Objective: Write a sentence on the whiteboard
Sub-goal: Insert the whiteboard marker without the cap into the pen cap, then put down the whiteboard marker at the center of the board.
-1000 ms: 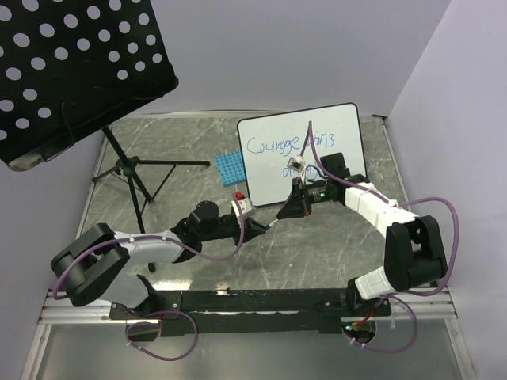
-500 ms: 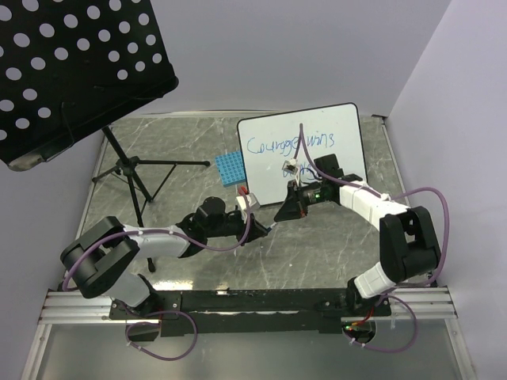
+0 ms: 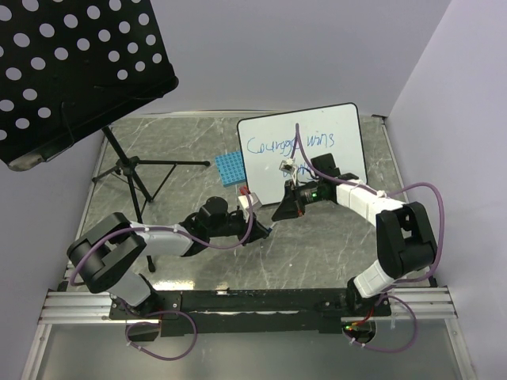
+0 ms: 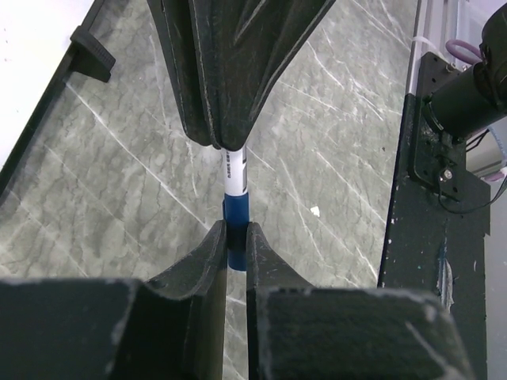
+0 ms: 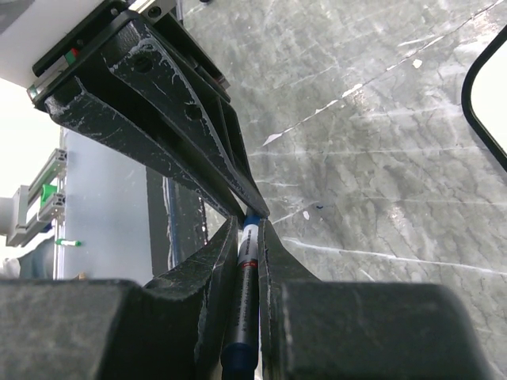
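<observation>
The whiteboard (image 3: 342, 120) stands tilted at the back right. On it is the sentence (image 3: 288, 145) in blue cursive, whose lower line is mostly hidden behind my right wrist. The two grippers meet tip to tip in front of the board's near left corner. The right gripper (image 3: 279, 214) (image 5: 249, 226) is shut on the marker (image 5: 246, 265), which lies lengthwise between its fingers. The left gripper (image 3: 264, 227) (image 4: 235, 229) is shut on the marker's blue cap end (image 4: 235, 212), which joins the white barrel (image 4: 234, 170).
A small blue gridded rack (image 3: 229, 169) lies left of the board. A black perforated music stand (image 3: 79, 63) on a tripod (image 3: 131, 178) fills the back left. The black base rail (image 3: 261, 301) runs along the near edge.
My left arm has turned slightly beside the right gripper. The right gripper shifted slightly left. Both jaws stayed shut.
</observation>
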Robot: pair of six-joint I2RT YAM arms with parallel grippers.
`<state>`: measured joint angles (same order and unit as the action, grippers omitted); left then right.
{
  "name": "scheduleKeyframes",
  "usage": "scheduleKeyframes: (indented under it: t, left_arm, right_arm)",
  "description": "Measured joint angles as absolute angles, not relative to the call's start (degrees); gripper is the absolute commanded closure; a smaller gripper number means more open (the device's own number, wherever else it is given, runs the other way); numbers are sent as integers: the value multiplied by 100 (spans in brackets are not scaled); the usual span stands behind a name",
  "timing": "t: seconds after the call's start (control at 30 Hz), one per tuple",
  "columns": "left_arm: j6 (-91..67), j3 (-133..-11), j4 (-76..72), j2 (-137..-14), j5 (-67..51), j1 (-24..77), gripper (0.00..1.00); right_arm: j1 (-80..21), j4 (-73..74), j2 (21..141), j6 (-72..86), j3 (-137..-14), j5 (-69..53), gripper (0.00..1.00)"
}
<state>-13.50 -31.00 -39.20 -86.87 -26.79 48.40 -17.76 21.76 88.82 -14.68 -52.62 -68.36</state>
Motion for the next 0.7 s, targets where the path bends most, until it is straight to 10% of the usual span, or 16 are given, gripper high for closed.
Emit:
scheduleKeyframes:
  t: [0.2, 0.33, 0.47, 0.7]
  left_arm:
    - [-1374, -3197, -3820, -8711, -2718, 4836, 99]
    - [-1271, -3267, -3688, -8709, -2770, 4821, 99]
    - [-1170, -3310, -3660, -8508, -2910, 4825, 99]
    - [-1120, -3177, -3253, -7961, -3033, 4825, 99]
  right_arm:
    - [-1776, 2222, 8914, -1487, -5358, -6818, 84]
    - [-1815, 2386, 8917, -1557, -5402, -6779, 27]
    - [-2016, 2740, 8997, -1743, -5463, -6794, 1]
    - [-1715, 3020, 8635, -1918, -5487, -6534, 0]
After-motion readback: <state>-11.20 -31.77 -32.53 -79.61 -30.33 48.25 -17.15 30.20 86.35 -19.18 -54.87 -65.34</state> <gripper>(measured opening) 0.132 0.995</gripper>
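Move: Just off the right fingertips, in the left fingers, sits the pen cap: about 4 cm left of the right hand, 3 cm back and 2 cm lower. From the left hand the marker's middle is roughly 4 cm right, 4 cm forward and 2 cm higher. Counted from the right hand, the whiteboard's middle is some 18 cm ahead and 7 cm right, the blue rack 14 cm ahead and 13 cm left, both around 10 cm below. Opening wide around the marker after a brief steady hold, the right hand frees its grip; it shifts about 1.5 cm back, then comes forward again and begins to draw off to the right. The left hand keeps its pinch on the cap and, as the right fingers part, rises about 3 cm, easing roughly 1.5 cm back. ##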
